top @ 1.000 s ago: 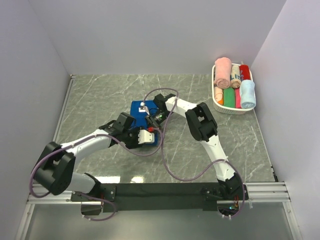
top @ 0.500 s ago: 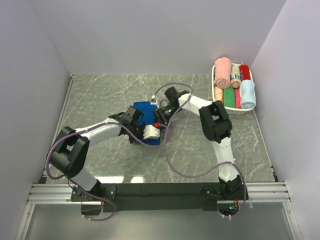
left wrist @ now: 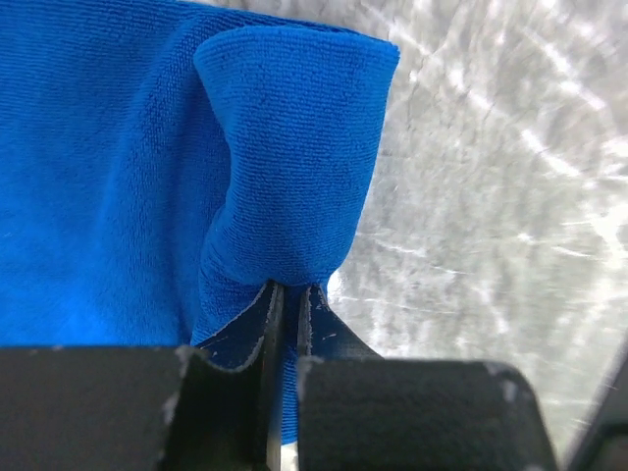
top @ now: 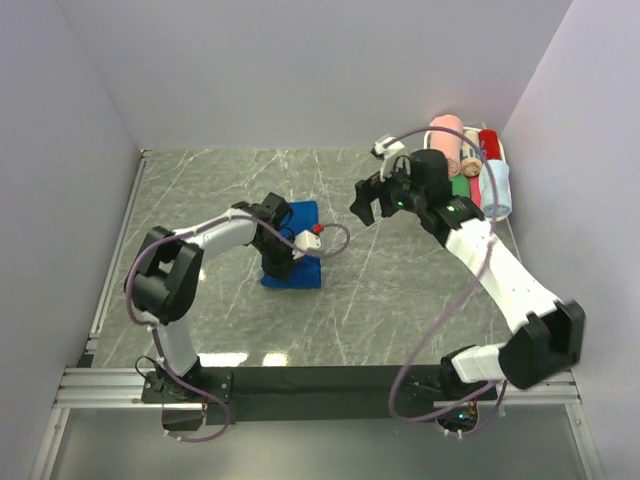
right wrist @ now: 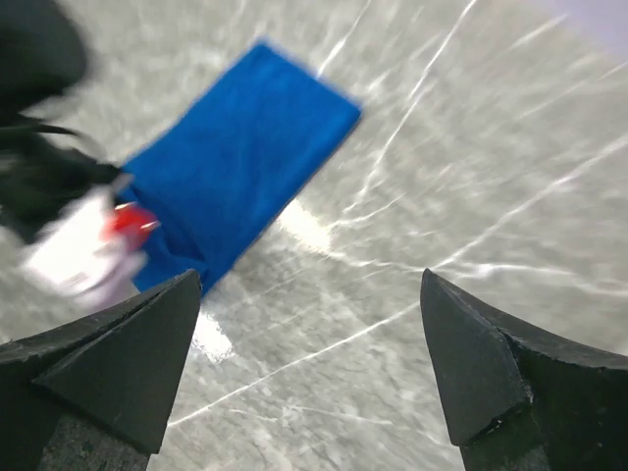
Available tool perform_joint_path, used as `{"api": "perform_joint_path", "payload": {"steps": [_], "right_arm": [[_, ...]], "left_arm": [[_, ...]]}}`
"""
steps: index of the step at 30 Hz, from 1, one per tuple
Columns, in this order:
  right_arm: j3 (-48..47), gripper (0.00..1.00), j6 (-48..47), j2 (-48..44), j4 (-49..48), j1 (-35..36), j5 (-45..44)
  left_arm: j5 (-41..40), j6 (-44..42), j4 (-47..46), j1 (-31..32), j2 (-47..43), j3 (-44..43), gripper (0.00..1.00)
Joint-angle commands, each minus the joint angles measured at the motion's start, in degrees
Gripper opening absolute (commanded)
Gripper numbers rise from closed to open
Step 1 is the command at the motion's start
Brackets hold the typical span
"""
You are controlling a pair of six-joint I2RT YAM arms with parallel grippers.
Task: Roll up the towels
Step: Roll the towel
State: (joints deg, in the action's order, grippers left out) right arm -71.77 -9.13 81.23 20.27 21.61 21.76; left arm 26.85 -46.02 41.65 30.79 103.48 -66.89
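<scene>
The royal blue towel (top: 299,216) lies folded flat on the table's middle. My left gripper (top: 280,262) is down on its near part. In the left wrist view that gripper (left wrist: 290,290) is shut on a raised fold of the royal blue towel (left wrist: 118,147) near its edge. My right gripper (top: 368,205) hangs above the table to the right of the towel, apart from it. It shows wide open (right wrist: 314,334) with nothing between its fingers, the towel (right wrist: 245,157) ahead of it. The pale sky blue towel (top: 496,188) lies rolled in the basket.
A white basket (top: 504,155) stands at the back right against the wall, holding rolled pink (top: 445,130), red (top: 488,142) and green towels; my right arm hides part of it. White walls close the table on three sides.
My right gripper opened, let go of the royal blue towel and swung up towards the back right. My left gripper shut on the towel's fold.
</scene>
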Motion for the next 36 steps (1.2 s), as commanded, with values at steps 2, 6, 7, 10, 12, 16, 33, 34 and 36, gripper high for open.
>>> {"api": "perform_joint_path", "payload": {"steps": [2, 6, 7, 10, 12, 16, 33, 34, 36], "right_arm": [[1.6, 0.99, -0.2, -7.3, 1.0, 0.1, -4.2], [2.1, 0.99, -7.7, -11.1, 11.6, 0.2, 1.5], [3.5, 0.99, -12.4, -12.1, 13.4, 0.2, 3.9], [6.8, 0.99, -16.6, -15.8, 15.2, 3.4, 2.5], [9.3, 0.98, -20.1, -16.5, 15.2, 10.0, 0.4], [11.5, 0.90, -22.3, -12.7, 11.2, 18.8, 0.0], [7.5, 0.74, -33.6, 22.8, -18.4, 32.5, -7.3], [8.5, 0.74, -34.0, 23.4, -19.3, 32.5, -8.2], [9.6, 0.73, -34.6, 24.6, -21.8, 32.5, -10.0]], "left_arm": [[5.9, 3.2, 13.2, -0.9, 13.8, -0.9, 0.01], [8.2, 3.4, 17.9, -3.3, 21.5, -9.9, 0.01], [9.2, 3.4, 18.6, -3.6, 22.5, -11.4, 0.01], [10.2, 2.5, 22.3, -5.2, 26.4, -16.9, 0.01], [10.9, 1.8, 24.2, -6.9, 29.5, -21.0, 0.01], [11.2, -1.5, 29.5, -8.9, 33.2, -25.6, 0.06], [10.3, -4.5, 34.9, -11.9, 38.4, -32.9, 0.08], [10.3, -4.7, 34.8, -12.0, 38.3, -32.8, 0.08], [10.1, -4.8, 34.6, -12.2, 38.1, -32.2, 0.08]]}}
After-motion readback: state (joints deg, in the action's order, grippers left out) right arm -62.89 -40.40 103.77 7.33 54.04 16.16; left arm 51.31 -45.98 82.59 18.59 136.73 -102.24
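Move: The left gripper already pinches the towel's rolled near edge; the roll's middle is about 3 cm to its right, with the flat rest of the blue towel some 10 cm ahead and 5 cm to the right. From the raised, open right hand the roll's middle lies about 12 cm back, 17 cm left and 21 cm down; the flat part is 2 cm back, 16 cm left and 22 cm below, and the basket 12 cm ahead and 23 cm right, some 19 cm below. Keeping its pinch on the blue roll, the left hand turns forward over it by about 45 degrees, fingertips swinging back towards the bases, while creeping forward only a centimetre or so. Meanwhile the right hand rises briefly and sweeps back, then swings left and down some 20 cm, turning counter-clockwise and partly closing its wide-open fingers, and finally eases forward a little so that a fingertip comes against the near side of the roll, just right of the left gripper. ##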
